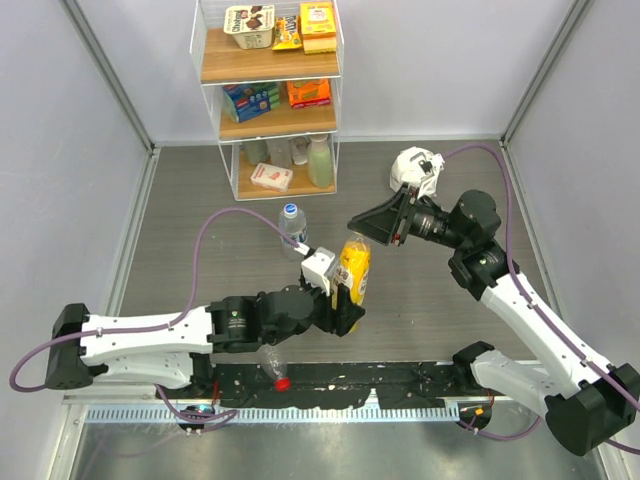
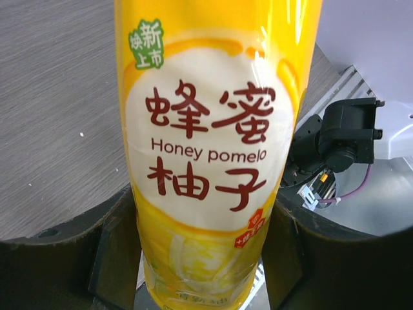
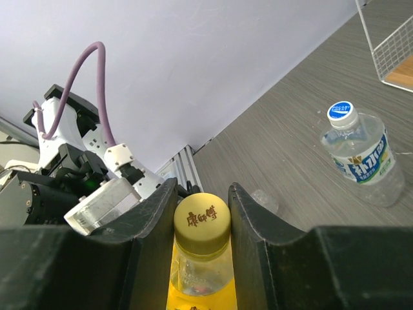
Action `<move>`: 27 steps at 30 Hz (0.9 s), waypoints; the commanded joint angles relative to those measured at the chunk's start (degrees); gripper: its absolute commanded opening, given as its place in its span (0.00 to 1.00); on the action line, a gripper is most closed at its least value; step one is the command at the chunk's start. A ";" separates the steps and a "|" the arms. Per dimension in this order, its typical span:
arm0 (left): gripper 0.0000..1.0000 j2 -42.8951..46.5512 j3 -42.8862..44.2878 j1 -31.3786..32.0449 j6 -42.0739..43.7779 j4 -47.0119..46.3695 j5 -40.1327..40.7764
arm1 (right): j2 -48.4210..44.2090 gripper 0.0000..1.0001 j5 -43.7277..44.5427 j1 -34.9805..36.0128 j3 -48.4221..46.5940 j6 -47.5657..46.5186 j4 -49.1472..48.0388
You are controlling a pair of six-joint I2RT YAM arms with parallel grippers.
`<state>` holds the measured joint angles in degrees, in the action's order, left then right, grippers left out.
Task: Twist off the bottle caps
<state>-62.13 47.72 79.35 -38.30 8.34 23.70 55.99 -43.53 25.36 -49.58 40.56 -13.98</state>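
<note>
The yellow bottle is held up in the air over the table's middle, and my left gripper is shut on its body; the label fills the left wrist view between the fingers. From the right side, my right gripper is shut on its yellow cap, one finger pressed to each side. A clear bottle with a blue label stands just behind and to the left, its white cap on. A clear bottle with a red cap lies near the front edge, partly under the left arm.
A wire shelf with boxes and a pale green bottle stands at the back. A white device sits behind the right arm. Black rail runs along the near edge. Grey walls close both sides.
</note>
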 commanded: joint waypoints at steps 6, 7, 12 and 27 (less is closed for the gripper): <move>0.00 1.05 -1.14 1.07 0.51 1.77 0.55 | -0.35 0.26 7.93 -1.11 -4.47 -0.92 -0.17; 0.00 0.70 -0.88 1.07 0.51 2.12 0.64 | 0.00 0.32 8.28 -1.19 -4.82 -0.22 -0.26; 0.00 -1.24 0.44 1.07 0.69 3.79 1.34 | 0.35 0.77 9.95 -1.20 -7.63 -0.47 2.19; 0.00 -9.67 9.57 1.16 -1.86 18.19 14.52 | 2.10 0.94 32.44 -1.11 -18.61 -8.65 30.66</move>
<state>-69.32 52.14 80.27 -38.81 20.99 30.46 56.69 -20.40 24.29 -62.28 35.55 6.63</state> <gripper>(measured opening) 0.649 0.917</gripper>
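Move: The right fingers are already around the yellow bottle's cap, which sits right at their hand point. The water bottle stands roughly 16 cm ahead of this hand, 13 cm to its left and 23 cm below. The left hand still grips the bottle's body, with the cap about 12 cm above it, 8 cm ahead and 1 cm to its right; the red-capped bottle lies about 17 cm to its left, 2 cm ahead and 19 cm down. Open the right fingers wide to let go of the yellow cap, then draw the right hand off forward, about 6 cm, and to the right, rising a little and turning some 25 degrees clockwise. Hold the left grip on the bottle still until the cap is free, then lower it about 5 cm while rolling it some 15 degrees, top to the right. ##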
